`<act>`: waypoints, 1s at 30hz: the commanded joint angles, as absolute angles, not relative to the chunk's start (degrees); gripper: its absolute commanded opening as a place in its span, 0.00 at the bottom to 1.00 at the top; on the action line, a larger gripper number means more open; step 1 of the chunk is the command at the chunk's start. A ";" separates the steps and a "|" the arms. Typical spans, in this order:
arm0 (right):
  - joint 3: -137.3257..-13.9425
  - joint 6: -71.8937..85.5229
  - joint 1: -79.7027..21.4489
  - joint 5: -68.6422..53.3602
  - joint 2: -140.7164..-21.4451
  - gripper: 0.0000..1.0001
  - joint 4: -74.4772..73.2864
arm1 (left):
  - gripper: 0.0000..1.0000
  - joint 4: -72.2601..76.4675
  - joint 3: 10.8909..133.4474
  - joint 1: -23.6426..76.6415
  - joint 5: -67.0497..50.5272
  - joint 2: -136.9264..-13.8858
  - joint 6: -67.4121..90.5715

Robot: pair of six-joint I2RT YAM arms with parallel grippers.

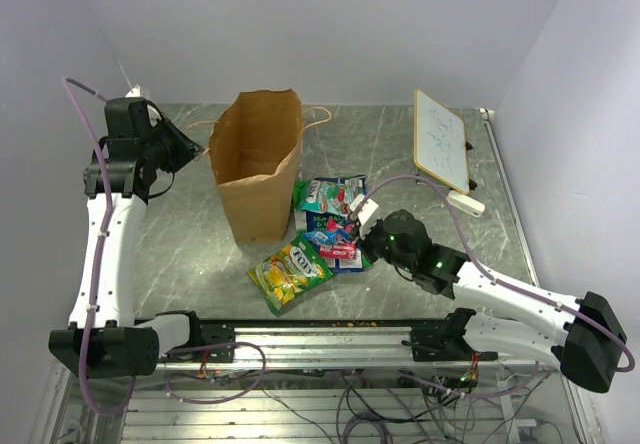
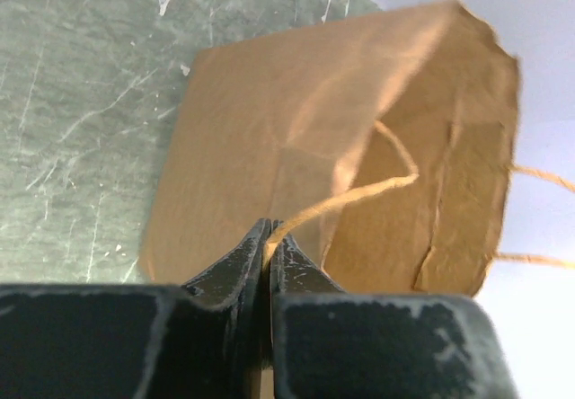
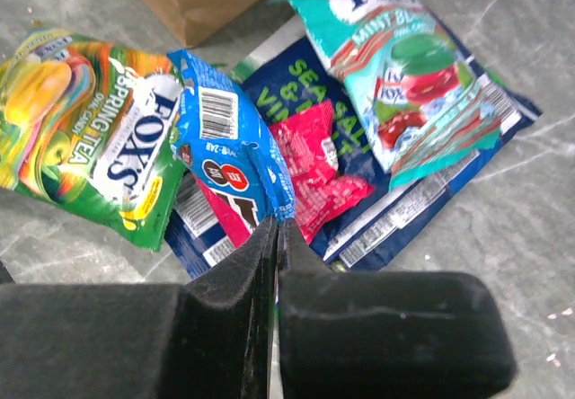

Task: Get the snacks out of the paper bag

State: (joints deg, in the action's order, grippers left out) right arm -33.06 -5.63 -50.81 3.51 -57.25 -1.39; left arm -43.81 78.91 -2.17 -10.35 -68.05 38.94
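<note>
The brown paper bag (image 1: 255, 164) stands upright on the table with its mouth open, and only brown paper shows inside. My left gripper (image 1: 196, 151) is to its left, shut on the thin looped handle (image 2: 346, 201), which runs out from between the pressed fingertips (image 2: 268, 230). Right of the bag lie the snacks: a yellow-green Fox's packet (image 1: 290, 272), a teal mint packet (image 1: 335, 196), a dark blue chip bag (image 3: 431, 201) and a red packet (image 3: 319, 161). My right gripper (image 1: 360, 234) is over this pile, shut on the edge of a small blue packet (image 3: 225, 134).
A white framed board (image 1: 441, 139) leans at the back right, with a small white block (image 1: 465, 202) in front of it. The metal rail (image 1: 320, 336) carrying both arm bases runs along the near edge. White walls close in on the table's left, back and right.
</note>
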 commanded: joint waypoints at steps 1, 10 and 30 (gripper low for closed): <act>-29.45 -2.03 -50.07 4.42 -57.36 0.00 2.47 | 0.17 -46.34 82.97 -2.47 -10.01 -69.56 36.83; -28.47 0.51 -48.61 5.57 -59.80 0.03 4.49 | 0.57 -50.00 88.14 -2.47 -10.99 -71.05 35.54; -41.32 16.35 -48.57 23.92 -61.57 0.78 -15.92 | 1.00 -69.85 104.88 -2.54 -2.46 -63.96 30.48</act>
State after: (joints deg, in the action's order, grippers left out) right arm -35.83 6.96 -48.82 12.95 -63.13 -7.31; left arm -66.43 99.46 -2.17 -4.01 -64.66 32.56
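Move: My right hand still pinches the blue packet over the snack pile; the red packet beneath lies about 4 cm left, 1 ahead and 9 below. From this hand, the teal packet is some 10 cm ahead and 6 left, the yellow Fox's packet about 8 back and 15 left. My left hand still holds the paper bag's handle; the bag's middle is roughly 9 cm to its right, level fore and aft, 13 lower. I lower the blue packet about 4 cm with a slight drift right, onto the red packet, open my right fingers to let go, then ease up and forward a little, turning some 15 degrees clockwise. Meanwhile my left fingers spread wide off the bag handle, and that hand then draws back and up about 7 cm each way, away from the bag. ##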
